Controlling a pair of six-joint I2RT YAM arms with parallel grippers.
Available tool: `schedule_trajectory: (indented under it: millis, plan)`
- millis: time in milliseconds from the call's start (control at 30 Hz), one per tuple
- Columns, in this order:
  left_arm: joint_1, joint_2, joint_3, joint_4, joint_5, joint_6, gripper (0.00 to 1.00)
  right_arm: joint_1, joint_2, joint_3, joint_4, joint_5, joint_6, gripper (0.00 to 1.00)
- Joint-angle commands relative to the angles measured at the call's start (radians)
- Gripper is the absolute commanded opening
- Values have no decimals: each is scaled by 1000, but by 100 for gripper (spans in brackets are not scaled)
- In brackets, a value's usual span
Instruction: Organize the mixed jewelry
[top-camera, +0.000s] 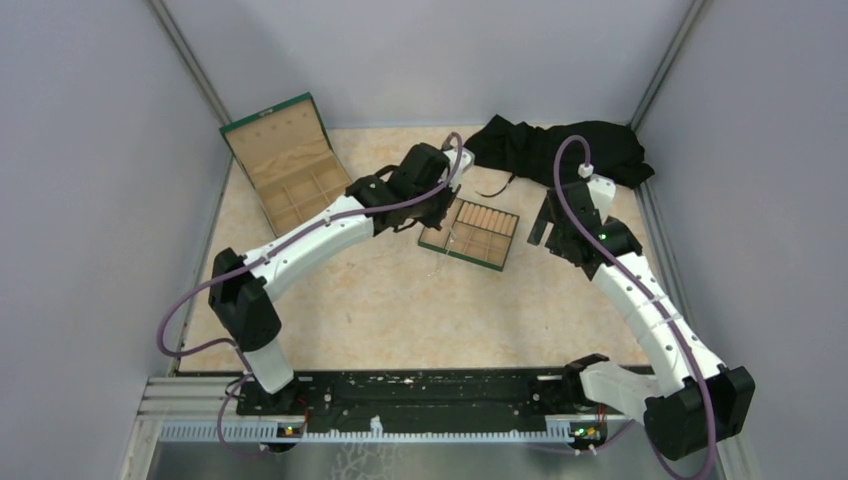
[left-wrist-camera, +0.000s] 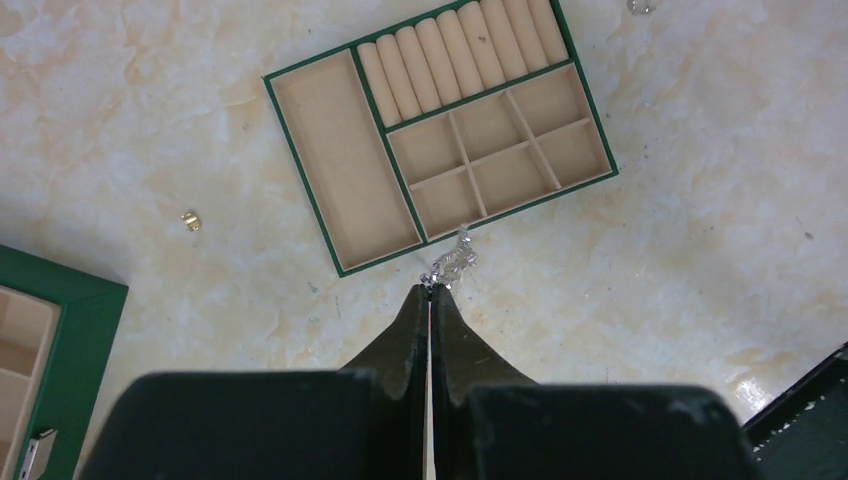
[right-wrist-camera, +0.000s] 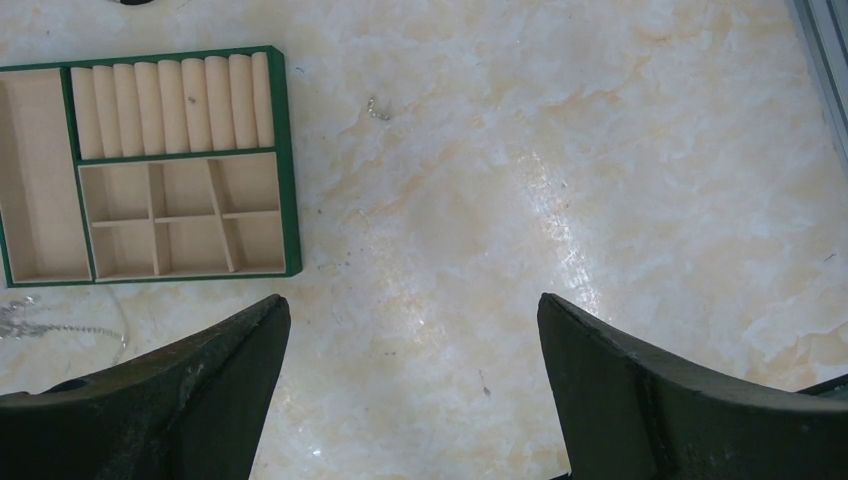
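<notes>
The tan wooden tray (left-wrist-camera: 345, 160) with a green rim lies on the marble table, with padded rolls (left-wrist-camera: 450, 55) along one side and empty compartments. My left gripper (left-wrist-camera: 431, 290) is shut on a thin silvery chain (left-wrist-camera: 452, 264), which bunches at the fingertips just off the tray's near edge. A tiny gold piece (left-wrist-camera: 190, 221) lies left of the tray and a silvery piece (left-wrist-camera: 640, 6) lies beyond it. My right gripper (right-wrist-camera: 413, 310) is open and empty above bare table, right of the tray (right-wrist-camera: 35, 180). A small silvery piece (right-wrist-camera: 377, 108) lies ahead of it.
A second green wooden box (top-camera: 290, 165) stands at the back left and shows in the left wrist view (left-wrist-camera: 40, 330). A black cloth (top-camera: 560, 150) lies at the back right. Grey walls enclose the table. In the top view the tray (top-camera: 480, 232) sits between both grippers.
</notes>
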Motion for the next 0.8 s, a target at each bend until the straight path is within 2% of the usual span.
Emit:
schedule_trajectory:
  millis: [0, 400, 767]
  plan:
    - [21, 15, 96, -53, -8, -24, 0, -4, -25, -1, 38, 0, 7, 93]
    - [65, 63, 260, -36, -1, -40, 0, -4, -44, -18, 17, 21, 5, 93]
    - [97, 84, 270, 25, -15, -16, 0, -3, -32, -18, 24, 16, 9, 93]
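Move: The tray's long open compartment is about 8 cm straight ahead of my left hand and some 18 cm below it; the silver chain already hangs from these fingers. The tray's small compartments are about 3 cm ahead and 7 cm right of the hand, its ring rolls 8 cm ahead and 8 cm right. A gold earring lies 11 cm ahead, 10 cm left. From my idle right hand, the long compartment is some 12 cm ahead and 19 cm left. I keep the silver chain pinched in my shut left fingers and carry it up by about 6.5 cm and forward by about 5 cm, over the tray's near edge towards the long compartment. The climb comes mostly early and eases off while I still creep forward, with the wrist tilting only some 10 degrees. ##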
